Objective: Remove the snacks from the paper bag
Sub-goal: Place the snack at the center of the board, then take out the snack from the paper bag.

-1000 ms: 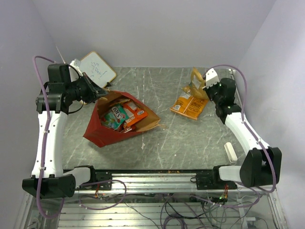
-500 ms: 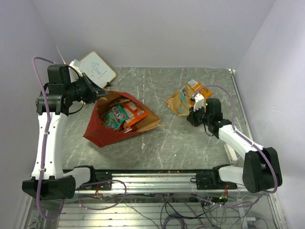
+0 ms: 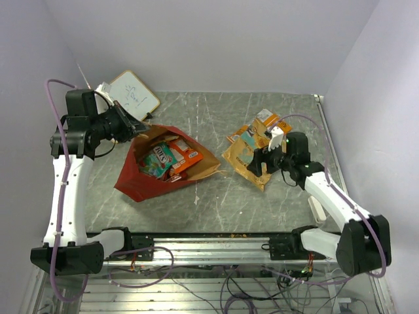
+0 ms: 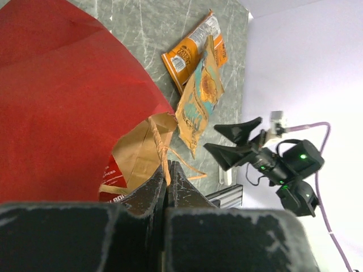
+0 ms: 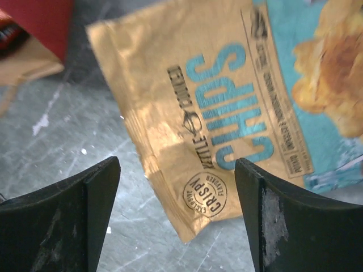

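Note:
The red paper bag (image 3: 135, 175) lies on its side, its brown inside (image 3: 204, 161) open toward the right. A teal packet (image 3: 158, 159) and orange packets (image 3: 186, 152) lie in it. My left gripper (image 3: 135, 127) is shut on the bag's tan handle (image 4: 160, 148) at the mouth, and the red outside (image 4: 68, 102) fills that view. A tan chips packet (image 3: 241, 157) and an orange packet (image 3: 270, 122) lie on the table. My right gripper (image 3: 259, 161) is open and empty just above the tan packet (image 5: 215, 102), with a finger on each side of its corner.
A small whiteboard (image 3: 134, 93) leans at the back left corner. A white oblong object (image 3: 317, 208) lies near the right edge. The table ends at a metal rail (image 3: 216, 243) at the front. Walls close in on the left, back and right.
My right arm has swung from the back right down toward the middle. The tan packet now lies flat on the table under its open jaws. The left arm and bag have not moved.

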Robot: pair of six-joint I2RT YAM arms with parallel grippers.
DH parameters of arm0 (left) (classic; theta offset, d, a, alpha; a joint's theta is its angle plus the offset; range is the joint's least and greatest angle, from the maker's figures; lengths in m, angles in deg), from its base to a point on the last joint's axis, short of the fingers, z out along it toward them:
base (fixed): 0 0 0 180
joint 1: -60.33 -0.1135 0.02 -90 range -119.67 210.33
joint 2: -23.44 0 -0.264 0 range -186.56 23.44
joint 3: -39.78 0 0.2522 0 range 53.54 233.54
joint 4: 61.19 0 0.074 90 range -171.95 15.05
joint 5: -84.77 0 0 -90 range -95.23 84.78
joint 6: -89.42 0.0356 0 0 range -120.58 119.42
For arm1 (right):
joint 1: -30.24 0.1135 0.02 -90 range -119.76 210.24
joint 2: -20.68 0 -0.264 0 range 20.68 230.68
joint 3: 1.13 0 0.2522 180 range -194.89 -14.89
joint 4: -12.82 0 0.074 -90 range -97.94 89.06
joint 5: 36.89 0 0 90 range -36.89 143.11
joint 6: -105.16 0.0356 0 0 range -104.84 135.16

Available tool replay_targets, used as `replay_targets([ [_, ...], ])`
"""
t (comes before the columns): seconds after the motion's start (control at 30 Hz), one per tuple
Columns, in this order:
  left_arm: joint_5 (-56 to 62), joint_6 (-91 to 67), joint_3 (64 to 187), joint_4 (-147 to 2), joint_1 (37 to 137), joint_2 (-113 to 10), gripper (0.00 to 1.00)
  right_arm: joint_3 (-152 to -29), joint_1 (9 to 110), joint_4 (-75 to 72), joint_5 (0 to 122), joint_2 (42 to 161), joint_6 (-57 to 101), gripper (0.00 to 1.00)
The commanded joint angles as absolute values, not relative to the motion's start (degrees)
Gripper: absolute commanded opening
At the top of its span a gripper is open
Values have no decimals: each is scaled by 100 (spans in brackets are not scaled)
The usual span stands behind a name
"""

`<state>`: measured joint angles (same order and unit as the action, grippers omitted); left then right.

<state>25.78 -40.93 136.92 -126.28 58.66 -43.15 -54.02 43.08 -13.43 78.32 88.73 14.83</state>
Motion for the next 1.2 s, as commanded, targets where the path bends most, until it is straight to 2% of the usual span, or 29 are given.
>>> replay_targets([
  [0.0,3091,-4116,13351,-12264,5868,-4027,7,-5779,4403,-1502,8124,8323,1173,83],
  [0.2,3609,-4298,12742,-11976,5883,-3578,7,-6459,5311,-1651,7938,8561,512,83],
  [0.4,3949,-4396,12247,-11928,6046,-3301,7,-7338,6956,-1285,7823,9215,285,81],
  [0.53,3797,-4445,12082,-11959,6532,-3210,7,-7476,7861,-734,7673,9464,-37,78],
  [0.7,3319,-4529,12168,-11983,7027,-3146,7,-7510,8649,-697,7493,10023,-522,66],
  [0.93,3158,-4759,12074,-11707,7385,-3186,7,-7546,9475,-1009,6320,10757,-1118,55],
  [1.17,3036,-4711,12211,-11654,7498,-3387,7,-7645,9945,-432,6634,11136,-726,47],
])
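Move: The red snack in the paper bag's mouth lies about 29 cm to the right hand's left, 3 cm back and some 4 cm lower; beside it in the bag, the green pouch is about 36 cm left and 1 cm ahead, the orange pouch 26 cm left and 4 cm ahead. The tan chips bag, already released, lies about 4 cm ahead and 1 cm left, 7 cm below. From the left hand, the red snack is roughly 4 cm back, 7 cm right and 28 cm below. The right hand leaves the chips bag and arcs some 26 cm left and 13 cm back, climbing about 12 cm first and then sinking 10 cm into the paper bag's mouth towards the red snack, while it turns roughly 55 degrees counter-clockwise and its wide-open fingers close part of the way, to about half open. The left hand, still pinching the bag's handle, meanwhile draws it about 8 cm back and 8 cm right and a little down, easing to a stop as the right hand comes in. ##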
